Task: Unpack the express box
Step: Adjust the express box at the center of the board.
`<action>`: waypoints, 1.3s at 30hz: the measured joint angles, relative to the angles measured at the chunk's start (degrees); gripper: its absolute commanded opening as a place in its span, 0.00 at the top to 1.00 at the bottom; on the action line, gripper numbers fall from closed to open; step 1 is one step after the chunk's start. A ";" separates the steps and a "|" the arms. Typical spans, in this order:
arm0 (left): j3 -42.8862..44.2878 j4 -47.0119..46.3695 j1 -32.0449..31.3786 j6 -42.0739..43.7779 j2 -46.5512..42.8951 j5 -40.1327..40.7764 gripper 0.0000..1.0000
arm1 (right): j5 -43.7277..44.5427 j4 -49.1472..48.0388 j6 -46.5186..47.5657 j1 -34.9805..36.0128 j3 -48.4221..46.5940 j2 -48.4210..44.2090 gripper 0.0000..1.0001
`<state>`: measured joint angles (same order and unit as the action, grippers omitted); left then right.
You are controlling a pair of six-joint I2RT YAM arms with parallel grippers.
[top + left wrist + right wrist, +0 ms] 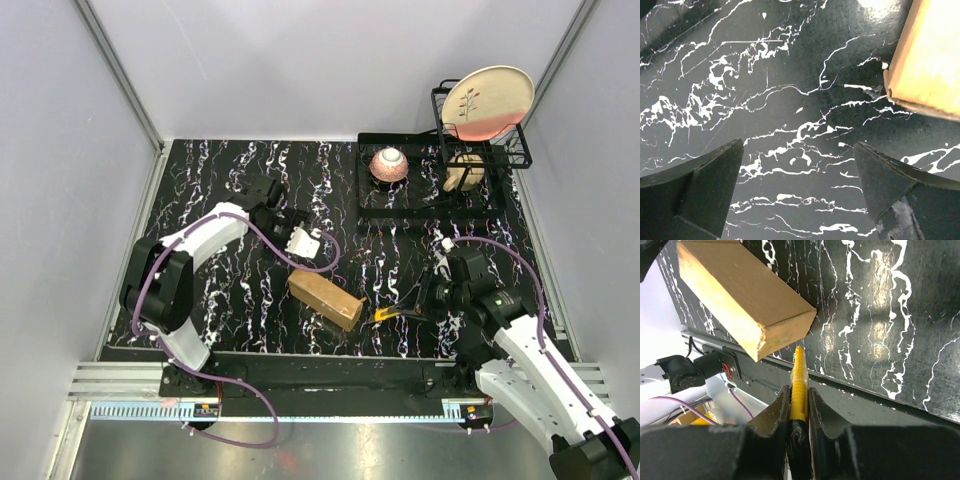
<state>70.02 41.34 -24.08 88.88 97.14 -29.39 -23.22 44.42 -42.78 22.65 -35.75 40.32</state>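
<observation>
The express box (pixel 325 298) is a flat brown cardboard box lying closed on the black marbled table (pixel 250 180), near the front middle. In the right wrist view the express box (pixel 740 292) fills the upper left. My right gripper (pixel 799 392) is shut on a yellow utility knife (pixel 799 382), whose tip points at the box's near end, close to its corner. From above, the knife (pixel 388 315) sits just right of the box. My left gripper (pixel 303 243) stands open above the table, behind the box; one box corner (pixel 927 60) shows at the upper right of its view.
A black wire rack (pixel 430 180) at the back right holds a pink bowl (pixel 389 165), a leaning plate (pixel 487 102) and a beige cup (pixel 464 172). Grey walls close in the sides. A metal rail (pixel 300 375) runs along the table's front edge.
</observation>
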 measured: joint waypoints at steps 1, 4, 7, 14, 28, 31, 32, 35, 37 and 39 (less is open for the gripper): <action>-0.37 -0.46 -0.24 0.20 -0.02 -0.02 0.01 | -0.61 -0.35 -0.20 0.00 0.66 0.42 1.00; -1.86 -0.94 -1.01 1.03 -0.33 -0.11 0.01 | -2.03 -1.90 -0.81 0.00 2.19 1.79 1.00; -3.13 -0.42 -1.51 1.57 -0.66 -0.20 0.01 | -3.52 -4.02 -1.18 0.00 3.21 3.13 1.00; -5.84 -0.09 -2.45 1.68 -2.60 -0.87 0.01 | -5.27 -10.01 -2.64 0.00 4.83 5.42 1.00; -10.32 4.35 -3.30 1.07 -7.76 -3.06 0.01 | -5.62 -17.05 -3.56 -0.11 5.05 10.69 1.00; -11.67 5.62 -3.32 1.07 -9.01 -3.41 0.01 | -4.96 -17.79 -3.56 -0.11 4.66 11.61 1.00; -12.11 6.01 -3.37 1.05 -9.38 -3.52 0.01 | -4.83 -18.03 -3.56 -0.11 4.42 12.00 1.00; -13.62 6.95 -3.41 0.87 -10.54 -3.87 0.01 | -4.24 -19.17 -3.50 -0.13 3.65 13.46 1.00; -14.64 7.45 -3.52 0.68 -11.34 -3.98 0.01 | -3.78 -19.76 -3.39 -0.11 3.15 14.27 1.00; -15.15 7.89 -3.65 0.52 -11.93 -4.11 0.01 | -3.34 -20.13 -3.28 -0.11 2.60 15.10 1.00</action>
<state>54.87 49.23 -27.73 89.41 85.21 -33.50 -26.57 24.29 -46.06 22.55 -33.15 55.42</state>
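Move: The box lies skewed, its middle about 16 cm back and 6 cm to the right of the empty, open left hand, some 6 cm lower. From the right hand, still gripping the yellow cutter, the box's middle is roughly 16 cm left, 2 cm ahead and 10 cm below; the dish tray stands about 30 cm ahead and 9 cm to the right of that hand. Left hand, open, draws the box's left end back, travelling 11 cm; right's cutter nudges the other end forward-left, about 5 cm. ##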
